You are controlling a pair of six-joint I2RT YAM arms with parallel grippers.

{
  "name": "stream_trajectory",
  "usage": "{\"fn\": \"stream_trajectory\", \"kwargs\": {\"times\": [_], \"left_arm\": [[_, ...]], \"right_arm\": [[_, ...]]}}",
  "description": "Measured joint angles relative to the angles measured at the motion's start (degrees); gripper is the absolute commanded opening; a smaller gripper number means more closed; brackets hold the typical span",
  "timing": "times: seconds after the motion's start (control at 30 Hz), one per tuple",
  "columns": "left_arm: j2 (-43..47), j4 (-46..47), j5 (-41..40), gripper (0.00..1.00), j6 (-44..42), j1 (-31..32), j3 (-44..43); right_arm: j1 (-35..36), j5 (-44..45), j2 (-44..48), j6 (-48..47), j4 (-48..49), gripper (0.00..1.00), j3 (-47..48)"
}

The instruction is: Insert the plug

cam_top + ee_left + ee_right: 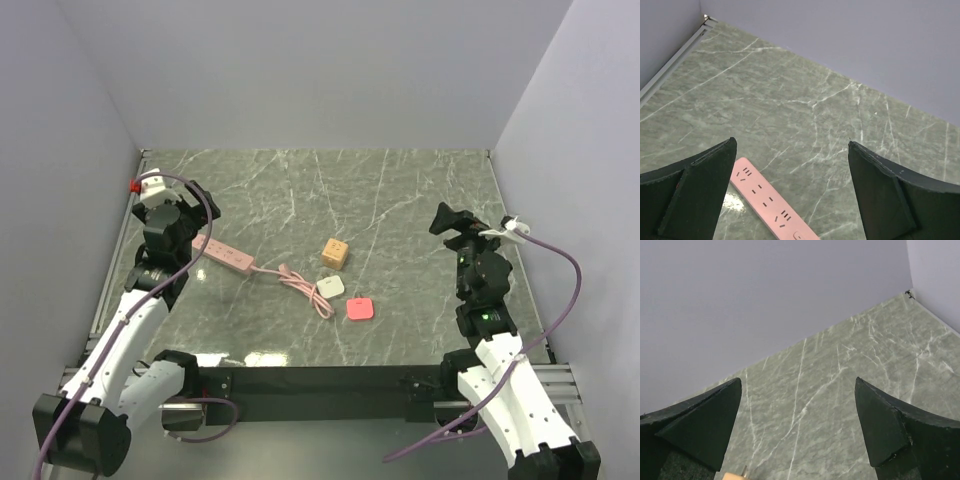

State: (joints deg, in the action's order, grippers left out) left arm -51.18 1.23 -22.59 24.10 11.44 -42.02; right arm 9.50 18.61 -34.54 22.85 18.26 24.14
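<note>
A coral-pink block (360, 309) lies flat on the marble table near the front middle, apart from both grippers. The pale-pink power strip (224, 254) lies at the left, its cord (300, 286) running right toward a white square block (331, 286). The strip also shows in the left wrist view (771, 206), below the open jaws. My left gripper (205, 203) is open and empty above the strip's far end. My right gripper (448, 219) is open and empty at the right, well away from the plug. The plug peeks into the right wrist view.
The plug, a tan cube (335, 253), stands near the table's middle; its top edge peeks into the right wrist view (732, 476). Grey walls close the table at the back and both sides. A metal rail (670, 65) runs along the left edge.
</note>
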Motion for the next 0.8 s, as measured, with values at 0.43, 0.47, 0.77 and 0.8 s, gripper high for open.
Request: {"fn": "stream_trajectory", "kwargs": {"times": [0.43, 0.47, 0.77, 0.8], "left_arm": [[2.58, -1.03, -2.58, 0.99, 0.07, 0.0, 0.07], [3.1, -0.72, -2.8, 0.99, 0.07, 0.0, 0.26], [5.25, 2.16, -1.05, 0.99, 0.35, 0.02, 3.78], [5.18, 2.27, -0.74, 0.99, 0.46, 0.02, 3.78]], "right_arm": [[0.02, -6.47, -10.67, -0.44, 1.75, 1.0, 1.75], [0.13, -7.37, -11.74, -0.46, 1.4, 1.0, 2.25], [2.54, -12.63, -26.01, 0.02, -2.08, 1.0, 11.74], [3.3, -12.57, -27.82, -0.02, -2.6, 1.0, 12.81]]}}
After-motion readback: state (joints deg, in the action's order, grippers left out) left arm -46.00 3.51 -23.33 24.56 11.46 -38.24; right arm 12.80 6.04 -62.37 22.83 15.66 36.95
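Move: The orange cube plug lies some 27 cm to the right hand's left, about 3 cm farther out and 23 cm below. From that hand, the white square is about 28 cm left and 6 cm back, and the pink square some 20 cm left and 12 cm back, both about 25 cm down. From the left hand the orange cube plug is around 34 cm to the right, 1 cm nearer the base and 23 cm lower. Leftward and forward in about equal measure, some 7 cm each way, the right hand swings in towards the orange cube plug, gathering speed and sinking about 6 cm. Its wrist tips the fingers down and turns counter-clockwise, roughly 15 degrees each; the jaws stay wide open and touch nothing. ##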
